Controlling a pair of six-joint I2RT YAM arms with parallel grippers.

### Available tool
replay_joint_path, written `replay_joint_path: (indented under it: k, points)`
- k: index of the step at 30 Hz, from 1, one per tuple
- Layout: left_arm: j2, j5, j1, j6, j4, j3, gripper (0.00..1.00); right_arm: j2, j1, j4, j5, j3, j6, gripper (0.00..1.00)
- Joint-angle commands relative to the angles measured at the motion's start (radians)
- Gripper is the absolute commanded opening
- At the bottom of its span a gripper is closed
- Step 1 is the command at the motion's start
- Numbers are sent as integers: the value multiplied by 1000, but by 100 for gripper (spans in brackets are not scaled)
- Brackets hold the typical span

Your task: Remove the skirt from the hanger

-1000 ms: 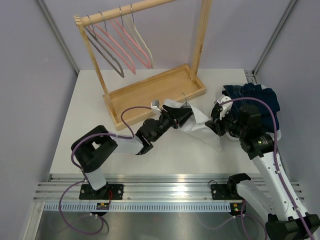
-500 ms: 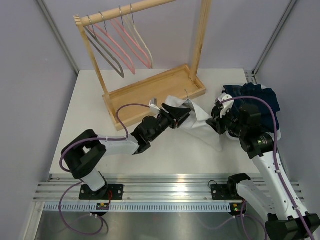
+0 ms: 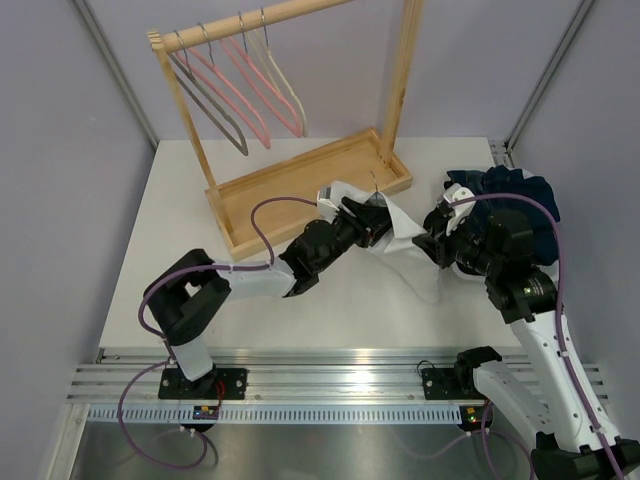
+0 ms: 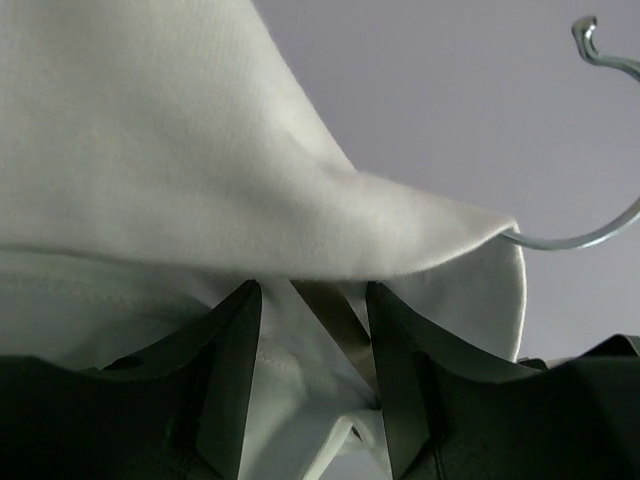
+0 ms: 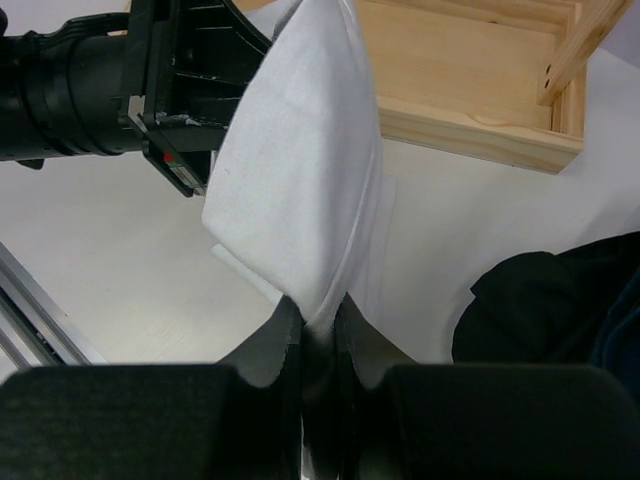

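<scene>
The white skirt [image 3: 408,238] is stretched between my two grippers, just in front of the wooden rack's base. Its hanger shows as a thin metal hook [image 3: 373,182] sticking up at the skirt's far end. In the left wrist view the hook [image 4: 585,238] curls out from under the skirt [image 4: 200,150]. My left gripper [image 3: 370,220] has its jaws apart around the skirt's top edge. A flat brownish hanger strip [image 4: 335,330] runs between the fingers against the right one, and the left gripper [image 4: 312,300] does not pinch it. My right gripper [image 5: 318,312] is shut on a fold of the skirt [image 5: 300,170].
A wooden clothes rack with a tray base [image 3: 290,190] stands at the back, with several empty hangers [image 3: 240,90] on its rail. A pile of dark blue clothes [image 3: 510,195] lies at the right, behind my right arm, and the pile [image 5: 545,310] also shows in the right wrist view.
My left gripper has moved right and away from me towards the rack's base, carrying the skirt's top end along, and its jaws stand a little wider. The right gripper has barely moved.
</scene>
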Motion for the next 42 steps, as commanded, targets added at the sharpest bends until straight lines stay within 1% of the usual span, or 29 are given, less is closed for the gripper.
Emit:
replay_joint_path:
  k: [1,6,11,14,15,17,18,21,22,23,24,25,26,27,28,30,31,33,34,36,37,38,39,40,41,42]
  points:
    - [28,-17,-3,17,24,61,48,-44,10,47,-53,3,8,0]
    - [45,-13,-3,6,25,89,43,-61,10,43,-49,-34,-15,0]
    - [33,7,-3,0,51,75,44,-70,10,44,2,-44,-43,0]
    - [24,10,-3,-5,70,54,42,-62,10,49,-6,-46,-46,0]
    - [21,10,-1,-5,79,52,35,-61,10,52,-16,-47,-43,0]
    - [21,15,2,-8,90,51,29,-57,10,52,-23,-61,-47,0]
    - [22,23,3,-8,96,51,22,-59,10,50,-24,-66,-52,0]
    - [22,30,8,-6,102,51,11,-67,10,40,-39,-84,-63,0]
    - [22,33,8,-2,102,51,2,-77,10,37,-44,-93,-64,0]
    - [22,35,11,3,103,51,0,-80,10,32,-56,-97,-70,0]
    - [21,41,11,9,105,52,0,-85,10,23,-69,-100,-83,1]
    - [18,49,13,32,103,54,0,-90,10,5,-79,-101,-92,6]
    - [16,56,14,46,99,57,0,-91,10,-6,-89,-100,-103,13]
    - [12,73,16,60,96,58,0,-94,10,-17,-104,-95,-124,36]
    - [6,85,16,93,90,57,0,-97,10,-31,-110,-90,-135,48]
    - [-16,136,25,127,61,42,0,-100,10,-78,-121,-52,-172,66]
    - [-27,153,28,162,48,32,0,-99,10,-100,-127,-11,-185,82]
    - [-60,208,43,196,21,-9,0,-93,10,-189,-170,40,-266,91]
    - [-73,230,55,234,13,-24,0,-87,12,-251,-187,90,-288,96]
    - [-117,298,65,283,-27,-52,0,-71,10,-311,-249,138,-351,98]
    - [-132,326,71,347,-44,-73,0,-65,10,-374,-272,181,-372,99]
    - [-149,354,74,383,-64,-81,0,-62,10,-400,-318,198,-409,100]
    - [-184,413,74,426,-115,-87,0,-54,10,-425,-340,213,-425,99]
    - [-203,450,75,524,-145,-93,0,-50,10,-460,-357,238,-439,100]
    - [-223,481,75,573,-182,-96,0,-47,10,-474,-380,244,-457,99]
    - [-243,533,74,628,-268,-100,0,-35,10,-483,-389,249,-468,99]
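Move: The hanger runs inside the white skirt's waist, its bar almost between the left fingers, roughly 1 cm ahead and 1 cm right, level; the bulk of the skirt hangs about 2 cm back, 3 cm right and 5 cm lower. From the right hand, which pinches the skirt's end, the hanger bar is some 5 cm ahead and 9 cm left, level, while the dark clothes pile lies roughly 8 cm ahead, 16 cm right and 18 cm down. The hanger bar inside the skirt's waist is pinched by the left fingers, which narrow from half open after edging a centimetre right, while the right hand holds the skirt's end and eases down about 2 cm. The right fingers then open wide and let go, backing off about 6 cm while rising; the left hand draws the hanger back and down some 4 cm each and a little left, turning and rolling. ##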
